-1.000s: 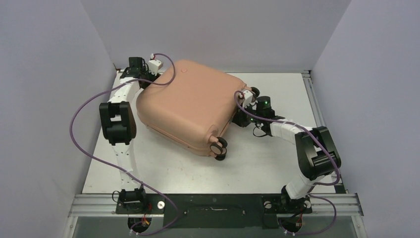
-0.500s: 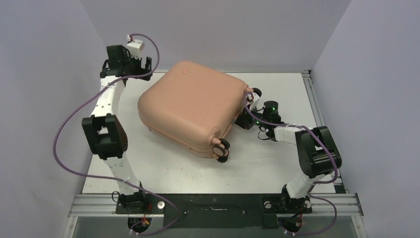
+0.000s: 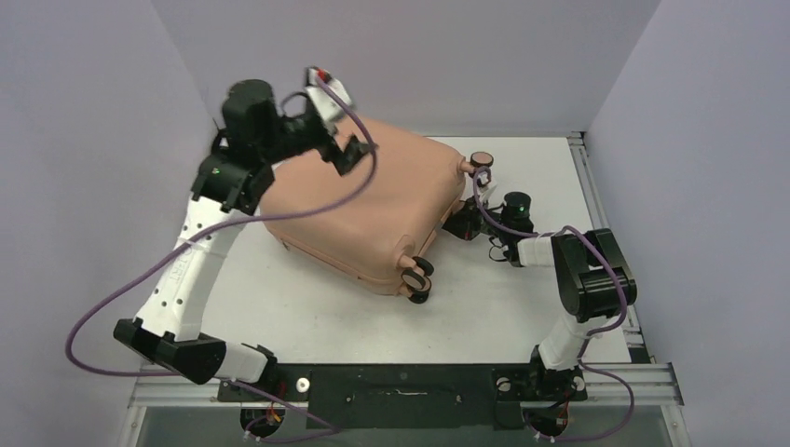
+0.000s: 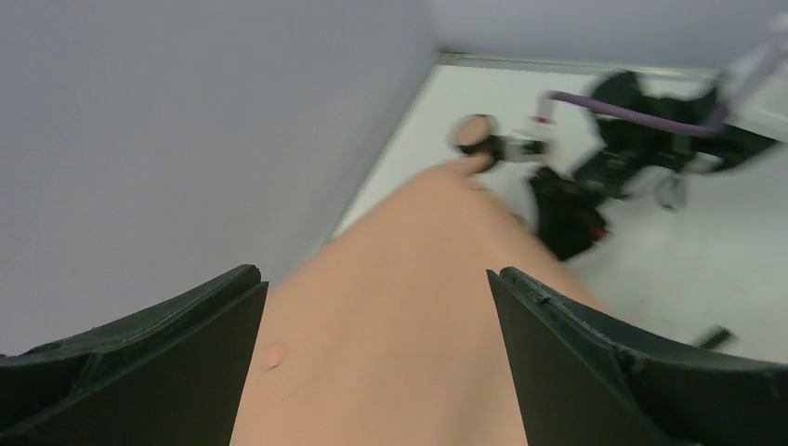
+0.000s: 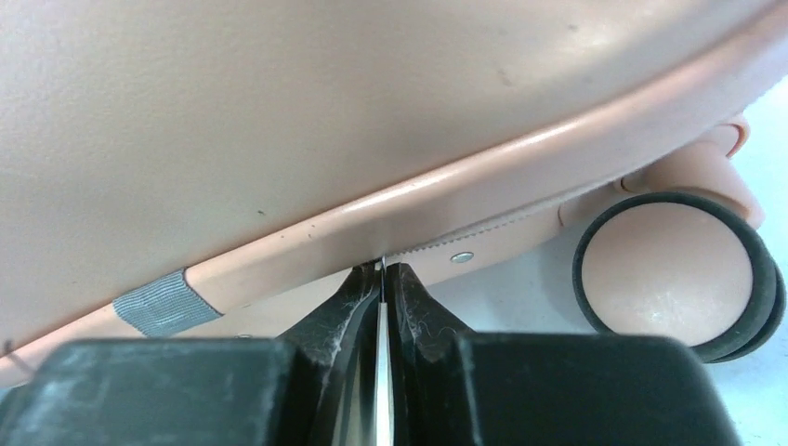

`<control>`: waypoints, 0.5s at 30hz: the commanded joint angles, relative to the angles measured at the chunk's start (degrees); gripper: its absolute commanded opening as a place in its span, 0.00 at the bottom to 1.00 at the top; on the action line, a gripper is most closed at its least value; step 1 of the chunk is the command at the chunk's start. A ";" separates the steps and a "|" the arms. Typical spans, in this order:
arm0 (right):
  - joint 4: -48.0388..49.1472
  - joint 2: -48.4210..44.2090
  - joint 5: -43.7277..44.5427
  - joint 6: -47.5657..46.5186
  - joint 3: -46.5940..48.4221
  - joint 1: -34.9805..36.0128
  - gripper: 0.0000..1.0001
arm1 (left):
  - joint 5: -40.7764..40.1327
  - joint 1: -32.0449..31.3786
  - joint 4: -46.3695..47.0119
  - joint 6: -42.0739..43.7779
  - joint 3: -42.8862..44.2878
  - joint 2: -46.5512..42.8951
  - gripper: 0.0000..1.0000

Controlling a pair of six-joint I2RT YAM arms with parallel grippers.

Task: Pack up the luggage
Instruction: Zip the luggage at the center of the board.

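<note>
The salmon-pink luggage [image 3: 373,205] lies closed and flat on the white table, its wheels [image 3: 416,277] facing right. My left gripper [image 3: 337,140] hovers open above the shell's back left part. In the left wrist view its fingers [image 4: 177,353] stand wide apart over the pink shell [image 4: 390,353] and its round logo dot [image 4: 272,354], holding nothing. My right gripper [image 3: 463,219] is low against the luggage's right side. There it [image 5: 382,271] is shut on a thin metal zipper pull [image 5: 381,372] at the seam under the shell's rim [image 5: 372,218].
Grey walls close in the table at the back and both sides. A pink caster wheel [image 5: 671,274] sits to the near left of my right gripper; another wheel [image 3: 480,161] sticks out at the back. The metal rail [image 3: 401,382] with the arm bases runs along the near edge.
My left arm has lifted from the back left corner and swung over the luggage's top, its jaws opening wide. The right gripper has stayed shut at the seam, shifting slightly right.
</note>
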 commanded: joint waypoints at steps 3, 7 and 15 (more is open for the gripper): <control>11.45 5.46 -8.26 12.19 4.89 -4.07 0.05 | 0.76 -20.55 -20.86 16.75 -1.58 3.01 0.96; 12.20 6.26 -9.15 12.41 5.07 -4.63 0.05 | -8.73 -29.12 -20.56 19.15 -3.09 6.75 0.98; 6.71 3.23 -7.28 7.71 5.18 -6.72 0.05 | -26.06 -39.64 -14.85 21.22 -3.20 14.36 0.91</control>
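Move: The luggage's near wheels lie about 14 cm back, 14 cm right and 38 cm below the open left hand; the zip pull is some 2 cm back, 21 cm right and 38 cm below it. The right hand already has this zip pull between its shut fingertips; from that hand the far wheels stand about 11 cm ahead and 6 cm right, the near wheels 12 cm back and 6 cm left. Open left hand swoops about 30 cm down, right and back towards near wheels; right keeps zip pull pinched. ##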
